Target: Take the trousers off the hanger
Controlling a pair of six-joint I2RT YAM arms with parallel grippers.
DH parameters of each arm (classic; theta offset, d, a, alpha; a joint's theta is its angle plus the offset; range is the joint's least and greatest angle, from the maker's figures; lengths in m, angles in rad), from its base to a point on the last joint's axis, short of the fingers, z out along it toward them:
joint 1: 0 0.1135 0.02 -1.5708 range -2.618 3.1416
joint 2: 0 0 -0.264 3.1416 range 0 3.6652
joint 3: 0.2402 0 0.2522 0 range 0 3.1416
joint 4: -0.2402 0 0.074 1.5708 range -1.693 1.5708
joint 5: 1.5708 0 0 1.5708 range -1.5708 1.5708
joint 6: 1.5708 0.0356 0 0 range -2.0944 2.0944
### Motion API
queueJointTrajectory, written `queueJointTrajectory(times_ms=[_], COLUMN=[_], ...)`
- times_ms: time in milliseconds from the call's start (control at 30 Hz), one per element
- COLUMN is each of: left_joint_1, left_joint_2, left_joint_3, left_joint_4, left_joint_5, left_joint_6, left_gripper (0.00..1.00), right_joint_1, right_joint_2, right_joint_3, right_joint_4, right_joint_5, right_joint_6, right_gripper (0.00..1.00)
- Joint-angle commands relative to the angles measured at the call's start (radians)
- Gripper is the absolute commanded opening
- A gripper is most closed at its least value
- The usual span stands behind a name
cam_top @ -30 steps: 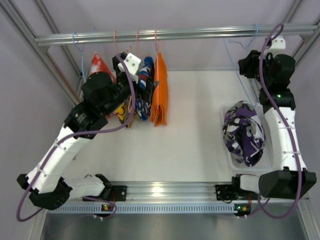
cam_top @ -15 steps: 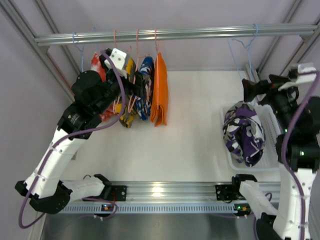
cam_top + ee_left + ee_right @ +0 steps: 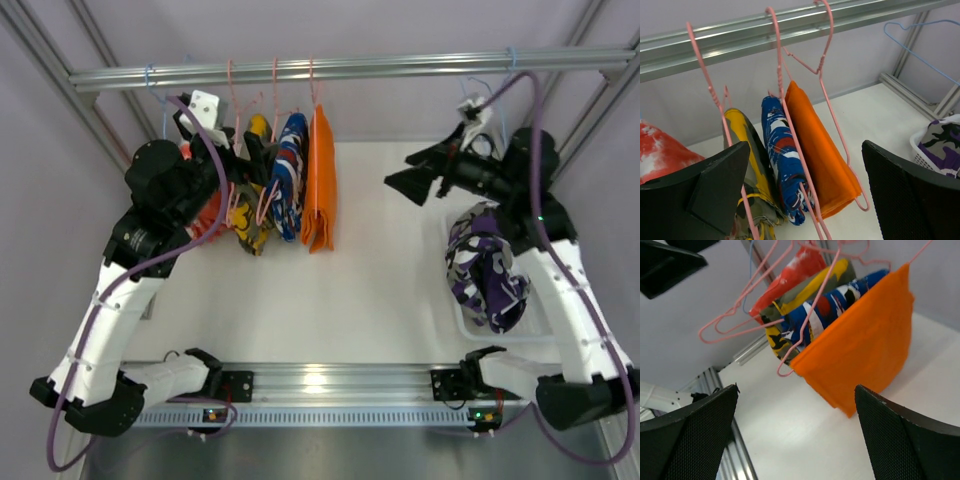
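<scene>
The orange trousers (image 3: 320, 180) hang folded over a pink hanger (image 3: 311, 80) at the right end of the row on the rail. They also show in the left wrist view (image 3: 822, 150) and the right wrist view (image 3: 865, 350). The purple, white and black camouflage trousers (image 3: 487, 265) lie in the white basket (image 3: 455, 300) at the right. My left gripper (image 3: 258, 165) is open beside the hanging garments, its fingers (image 3: 695, 195) on either side of the row without touching it. My right gripper (image 3: 408, 172) is open and empty, pointing left at the orange trousers from a short way off.
On the rail (image 3: 340, 68) also hang a blue patterned garment (image 3: 782, 155), a yellow camouflage one (image 3: 747, 150) and a red-and-white one (image 3: 665, 150), on pink hangers. Empty blue hangers (image 3: 480, 90) hang above the basket. Frame posts stand at both sides.
My right arm swung from the rail's right end over the basket and leftwards to face the orange trousers. My left arm shifted a little left along the hangers.
</scene>
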Motion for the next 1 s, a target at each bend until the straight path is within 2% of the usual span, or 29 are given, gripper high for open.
queueJointTrajectory(times_ms=[0,200,267,300,333,367,433,467,567,600,667,967], left_joint_1=[0.039,0.078,0.082,0.084,0.087,0.087,0.088,0.09,0.091,0.091,0.09,0.09], left_joint_2=[-0.01,0.027,0.042,0.045,0.044,0.042,0.035,0.033,0.022,0.019,0.012,-0.016], left_joint_3=[0.005,0.081,0.106,0.108,0.106,0.103,0.098,0.098,0.1,0.1,0.097,0.065], left_joint_4=[0.065,0.067,0.059,0.059,0.063,0.067,0.067,0.064,0.062,0.06,0.065,0.102], left_joint_5=[0.013,0.007,0.015,0.021,0.024,0.025,0.024,0.022,0.031,0.034,0.036,0.076], left_joint_6=[-0.03,-0.002,-0.005,-0.011,-0.013,-0.013,-0.008,-0.004,-0.001,0.001,-0.001,0.025], left_gripper=[0.99,0.99,0.99,0.99,0.99,0.99,0.99,0.99,0.99,0.99,0.99,0.99], right_joint_1=[0.125,0.267,0.328,0.355,0.385,0.437,0.48,0.517,0.536,0.536,0.536,0.536], right_joint_2=[0.096,0.295,0.339,0.375,0.394,0.408,0.428,0.431,0.454,0.478,0.51,0.635], right_joint_3=[-0.067,0.009,0.054,0.105,0.132,0.167,0.167,0.169,0.184,0.201,0.256,0.35], right_joint_4=[0.375,0.56,0.508,0.473,0.382,0.359,0.324,0.322,0.333,0.332,0.306,0.327], right_joint_5=[0.101,0.369,0.426,0.516,0.586,0.677,0.763,0.862,0.969,0.993,1.041,0.981], right_joint_6=[0.224,0.29,0.241,0.178,0.153,0.127,0.092,0.081,0.044,0.038,0.036,0.075], right_gripper=[0.98,0.95,0.9,0.82,0.78,0.77,0.79,0.81,0.79,0.71,0.65,0.54])
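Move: For the right hand, the pink hanger carrying the orange trousers is about 17 cm ahead, 17 cm to its left and 6 cm lower; the orange trousers hang below it, their middle some 16 cm down. The blue trousers hang about 6 cm left of the orange ones, the yellow camouflage trousers roughly 12 cm left. From the left hand, that hanger is about 11 cm ahead, 12 cm right and slightly lower. Forward and left together, about 16 cm each way, the right hand sweeps in quickly to the hanger of the orange trousers, dipping early and ending some 5 cm lower. Its wrist swings about 25 degrees clockwise while the wide-open fingers close to roughly half around the near wire, not pinching it. The left hand, still open, shifts slightly left and rises. ##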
